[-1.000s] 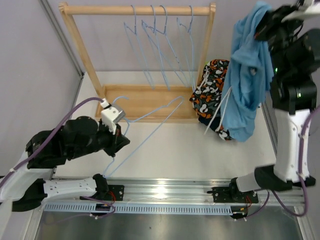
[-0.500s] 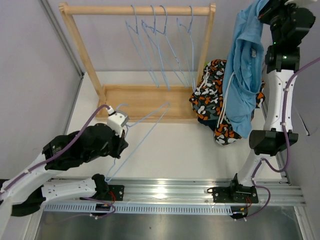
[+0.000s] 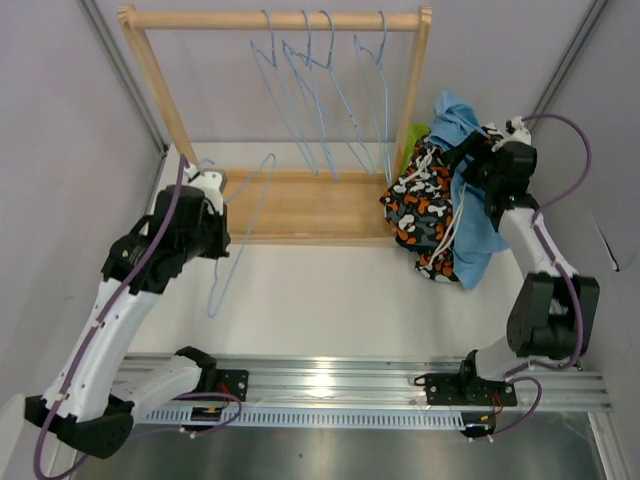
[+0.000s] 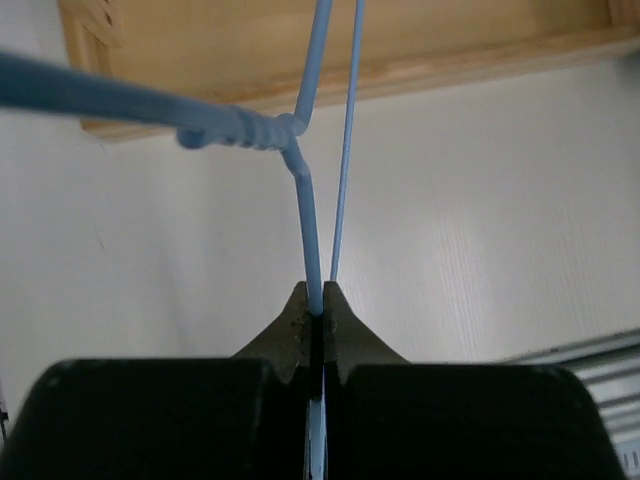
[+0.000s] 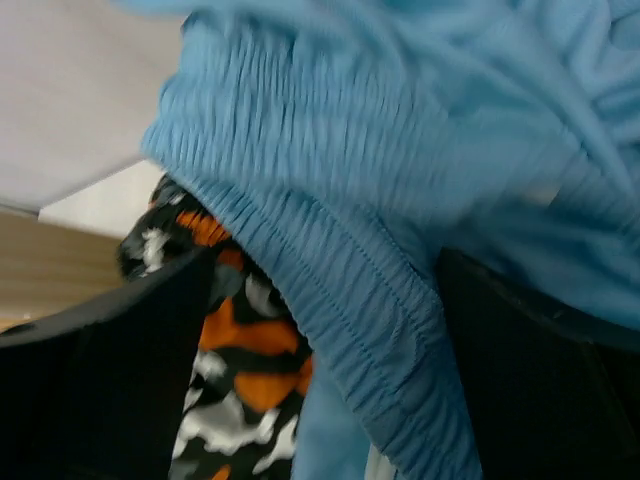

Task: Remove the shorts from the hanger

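My left gripper is shut on the wire of a bare light blue hanger, held tilted over the rack's left end. The light blue shorts lie draped on the heap right of the rack, over the orange-black-white camouflage shorts. A bit of lime green fabric shows behind the heap. My right gripper sits low on this heap. Its jaws stand wide apart, with the blue waistband lying loosely between them.
A wooden rack stands at the back with several empty blue hangers on its rail and a wooden base board below. A metal rail runs along the near edge. Walls close in left and right.
The right arm came down from high up with the light blue shorts onto the heap and its jaws opened. The left arm carried the hanger back and left, toward the rack.
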### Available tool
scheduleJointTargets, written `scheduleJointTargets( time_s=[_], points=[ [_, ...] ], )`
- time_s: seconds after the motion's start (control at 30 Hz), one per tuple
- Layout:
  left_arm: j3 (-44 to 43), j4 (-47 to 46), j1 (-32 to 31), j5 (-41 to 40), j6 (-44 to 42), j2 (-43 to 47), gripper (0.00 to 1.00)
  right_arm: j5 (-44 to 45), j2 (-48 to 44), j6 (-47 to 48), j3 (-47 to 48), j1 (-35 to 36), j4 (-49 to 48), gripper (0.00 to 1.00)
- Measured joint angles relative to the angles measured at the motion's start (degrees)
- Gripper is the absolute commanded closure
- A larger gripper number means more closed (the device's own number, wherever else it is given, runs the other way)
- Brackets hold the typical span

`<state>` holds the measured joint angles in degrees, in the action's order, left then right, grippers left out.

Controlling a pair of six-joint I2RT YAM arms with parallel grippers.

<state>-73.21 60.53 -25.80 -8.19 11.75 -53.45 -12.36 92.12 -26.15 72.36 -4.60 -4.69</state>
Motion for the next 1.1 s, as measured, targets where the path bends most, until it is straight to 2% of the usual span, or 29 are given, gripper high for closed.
scheduleJointTargets(
  time_s=[0.17,0.27,0.43,0.57,0.67,0.9,1.1],
  points=[
    [-12.2,-0.9,7.1,2.8,-4.1,-8.9,1.0,3.9,-21.3,1.4,-12.0,1.7,0.9,0.01],
    [-23.1,-1.4,8.1,3.3,-5.5,-14.5,1.0,4.5,-36.1,1.8,-16.2,2.4,0.7,0.01],
    [-41.1,-0.6,8.3,3.3,-6.4,-24.6,1.0,4.2,-50.6,1.3,-20.5,2.4,2.0,0.0],
    [-53.2,-0.3,8.4,1.6,-6.9,-32.4,1.0,3.6,-53.6,0.9,-23.7,2.8,5.2,0.0],
    [-58.1,0.1,8.4,-0.9,-6.8,-36.2,1.0,3.5,-54.0,0.9,-25.7,3.8,8.3,0.0],
    [-63.3,-0.4,8.3,-5.7,-6.2,-40.2,1.0,4.2,-53.6,1.7,-26.6,8.6,10.8,0.0],
    [-66.8,-1.5,3.5,-13.1,-7.2,-39.4,1.0,4.6,-53.8,2.4,-27.4,9.2,10.4,0.0]
  ],
)
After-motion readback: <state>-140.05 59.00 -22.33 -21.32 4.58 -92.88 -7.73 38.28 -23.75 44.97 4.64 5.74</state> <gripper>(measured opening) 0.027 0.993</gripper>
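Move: The left hand holds an empty hanger; the free stretch of rail it is meant for lies about 26 cm ahead, straight in line and some 34 cm above. The left post stands roughly 10 cm to the left of that stretch, and the nearest hanging hanger about 9 cm to its right. The blue shorts lie just under the right hand, about 4 cm right and 2 back; the patterned shorts are some 5 cm left and 5 back. Left lifts its hanger some 24 cm, forward towards the rail; open right backs 20 cm off the shorts. ##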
